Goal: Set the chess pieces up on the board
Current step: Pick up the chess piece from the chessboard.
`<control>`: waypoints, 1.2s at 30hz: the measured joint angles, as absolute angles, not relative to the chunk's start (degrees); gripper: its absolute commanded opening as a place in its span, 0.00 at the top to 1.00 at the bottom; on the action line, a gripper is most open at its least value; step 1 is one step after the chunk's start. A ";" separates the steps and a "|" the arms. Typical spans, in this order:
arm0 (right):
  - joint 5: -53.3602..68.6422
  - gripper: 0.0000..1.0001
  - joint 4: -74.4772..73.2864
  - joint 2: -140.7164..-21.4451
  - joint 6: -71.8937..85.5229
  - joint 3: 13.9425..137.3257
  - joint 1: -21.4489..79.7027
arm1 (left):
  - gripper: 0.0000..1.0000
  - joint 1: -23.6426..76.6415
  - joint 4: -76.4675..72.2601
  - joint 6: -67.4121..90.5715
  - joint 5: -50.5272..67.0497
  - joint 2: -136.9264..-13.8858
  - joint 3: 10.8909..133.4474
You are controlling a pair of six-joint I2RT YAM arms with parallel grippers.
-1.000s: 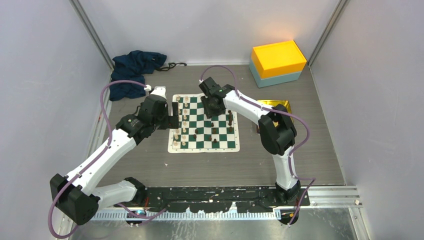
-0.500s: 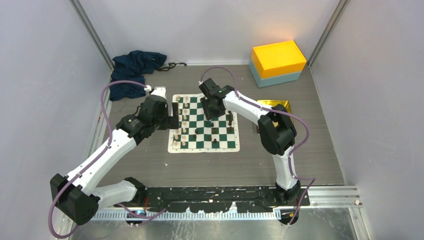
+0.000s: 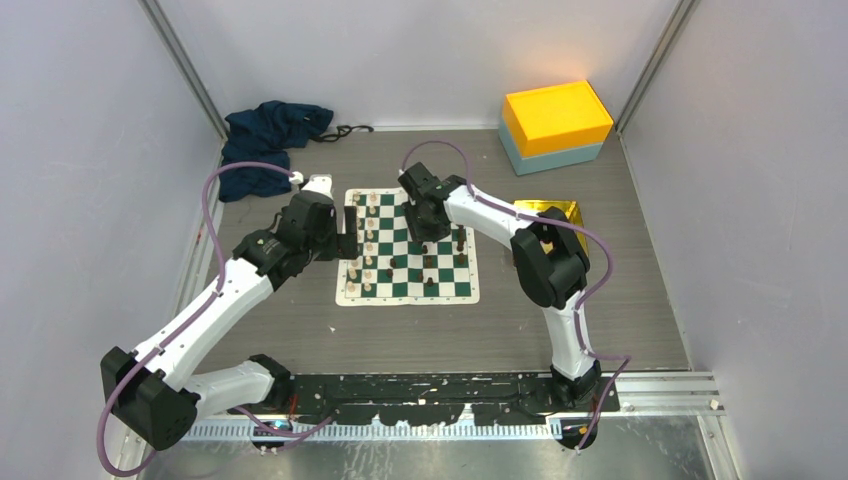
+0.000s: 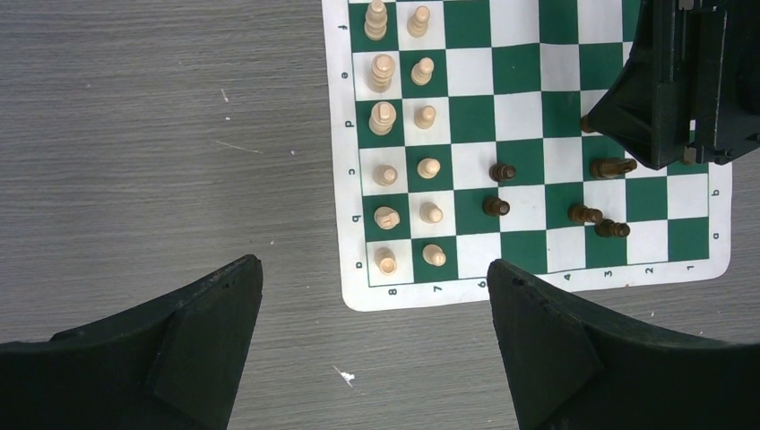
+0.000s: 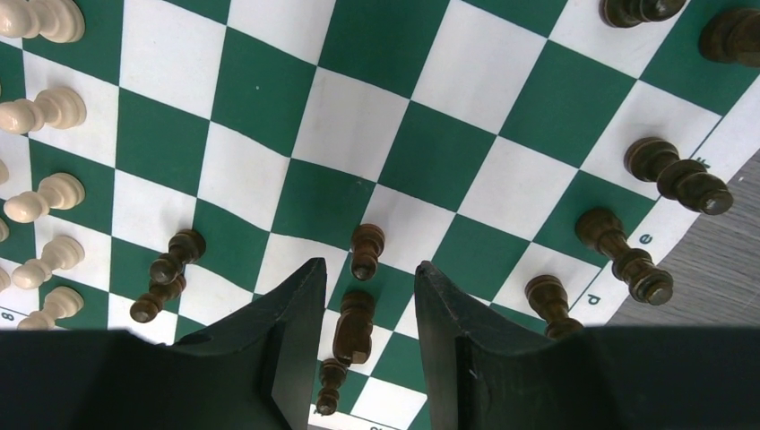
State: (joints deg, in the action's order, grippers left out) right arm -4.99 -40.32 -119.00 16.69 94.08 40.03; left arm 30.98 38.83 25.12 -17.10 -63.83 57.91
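Note:
The green-and-white board [image 3: 405, 297] lies mid-table. Cream chess pieces [image 4: 403, 161] fill its two left columns. Dark pieces [image 5: 677, 175] stand scattered toward its right side. My right gripper [image 5: 369, 266] hangs low over the board [image 5: 358, 116], open. A dark knight [image 5: 352, 327] stands between its fingers with a gap on each side, a dark pawn [image 5: 366, 251] just ahead of it. In the top view this gripper [image 3: 428, 222] is over the board's far middle. My left gripper [image 4: 374, 262] is open and holds nothing, hovering by the board's left edge [image 3: 350, 232].
An orange and teal box [image 3: 556, 125] stands at the back right. A shiny gold tray [image 3: 548, 210] lies right of the board, partly under the right arm. A dark blue cloth [image 3: 268, 145] is bunched at the back left. Grey walls close in on both sides.
My right wrist has shifted slightly toward the near side of the board and its jaws have spread a little. The left arm has not moved.

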 measured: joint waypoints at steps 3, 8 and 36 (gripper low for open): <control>-4.82 0.54 -40.27 -119.20 16.71 93.95 40.03 | 0.04 30.98 38.83 25.12 -17.10 -63.83 57.89; -4.58 0.55 -40.07 -119.63 16.73 93.89 40.03 | 0.04 30.98 38.83 25.12 -17.10 -63.83 57.80; -3.77 0.92 -38.79 -120.70 17.32 92.84 40.03 | 0.04 30.98 38.83 25.15 -17.10 -63.83 57.39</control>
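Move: The dark pawn stands almost straight below the right hand, about 3 cm down, between the half-open fingers. From the hand, a dark knight stands some 3 cm back and 1 cm to the right, a dark pawn pair roughly 4 cm back and 6 cm left, and a tall dark piece about level and 7 cm right. From the left hand, the dark pawn lies some 7 cm ahead, 17 cm right and 16 cm below. The right hand sinks about 2 cm over the dark pawn, then its fingers close and pinch its head. ##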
